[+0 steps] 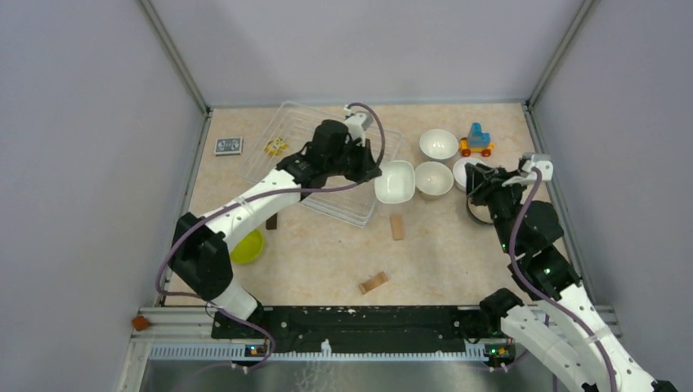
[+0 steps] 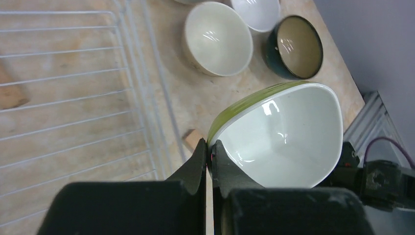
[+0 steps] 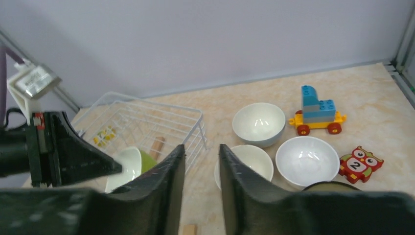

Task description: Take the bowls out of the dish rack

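Note:
My left gripper [image 2: 211, 147] is shut on the rim of a lime green bowl [image 2: 279, 132] with a white inside, just outside the right edge of the dish rack [image 1: 286, 131]. In the top view that bowl [image 1: 395, 181] sits beside a beige bowl [image 1: 434, 179], with a white bowl [image 1: 439, 144] behind. A dark teal bowl [image 2: 293, 46] stands farther right. Another lime green bowl [image 1: 248, 246] lies on the table under the left arm. My right gripper [image 3: 201, 156] stands open with nothing between its fingers, near a white bowl [image 3: 306, 160].
A toy vehicle [image 1: 476, 140] stands at the back right and an owl tile [image 3: 361, 164] lies near it. Wooden blocks [image 1: 397, 226] [image 1: 373, 282] lie mid-table. A card box [image 1: 228, 145] lies left of the rack, and a small yellow item [image 1: 276, 147] lies in the rack.

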`<state>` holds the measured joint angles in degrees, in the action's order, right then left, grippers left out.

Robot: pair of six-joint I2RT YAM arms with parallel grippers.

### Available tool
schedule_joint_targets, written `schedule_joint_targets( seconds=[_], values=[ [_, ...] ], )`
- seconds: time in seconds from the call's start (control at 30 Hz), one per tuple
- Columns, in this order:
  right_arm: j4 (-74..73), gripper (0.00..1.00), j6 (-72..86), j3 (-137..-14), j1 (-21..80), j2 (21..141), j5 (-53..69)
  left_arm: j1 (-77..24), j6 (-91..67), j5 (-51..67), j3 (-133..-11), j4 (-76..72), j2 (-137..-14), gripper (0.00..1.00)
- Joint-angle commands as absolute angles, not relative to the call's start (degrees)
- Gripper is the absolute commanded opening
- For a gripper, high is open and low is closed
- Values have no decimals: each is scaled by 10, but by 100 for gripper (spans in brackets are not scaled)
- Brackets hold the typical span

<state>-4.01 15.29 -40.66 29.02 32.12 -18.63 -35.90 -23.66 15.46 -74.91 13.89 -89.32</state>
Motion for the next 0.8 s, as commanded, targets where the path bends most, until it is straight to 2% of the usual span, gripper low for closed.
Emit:
schedule_joint_targets(
  seconds=[0.0,0.13,0.23,0.4,0.77],
  values=[
    [-40,38,159,-386,292,268,-282,-420,-197,144,-807,111,-914,0],
    [-45,69,158,-369,292,231,-327,-456,-171,155,-817,89,-949,0],
    [-46,78,161,-359,292,213,-350,-474,-145,157,-829,75,-985,0],
    [-55,82,167,-359,292,195,-370,-498,-119,140,-865,80,-1052,0],
    [-71,83,170,-350,292,178,-382,-502,-131,144,-977,116,-1201,0]
  ],
)
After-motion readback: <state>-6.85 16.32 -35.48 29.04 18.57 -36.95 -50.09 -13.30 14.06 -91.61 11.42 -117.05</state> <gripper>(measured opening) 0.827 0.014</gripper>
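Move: The left hand holds the green-and-white bowl by its rim. The free table spot it heads for lies about 19 cm to the right, 6 cm nearer the base and 20 cm below. The cream bowl stands some 20 cm right and 8 cm farther out, the dark bowl about 36 cm right and 2 cm back, the wood block 8 cm right and 8 cm back. For the empty right hand that spot is about 4 cm left, 6 cm back and far below. Keeping its pinch on the bowl's rim, the left hand sweeps right about 14 cm, first level and drawing back some 4 cm, then sinking about 11 cm towards the free table on the near side of the cream bowl while easing slightly forward and turning about 20 degrees clockwise. The empty right hand withdraws mostly to the right, turning clockwise and opening wide. ##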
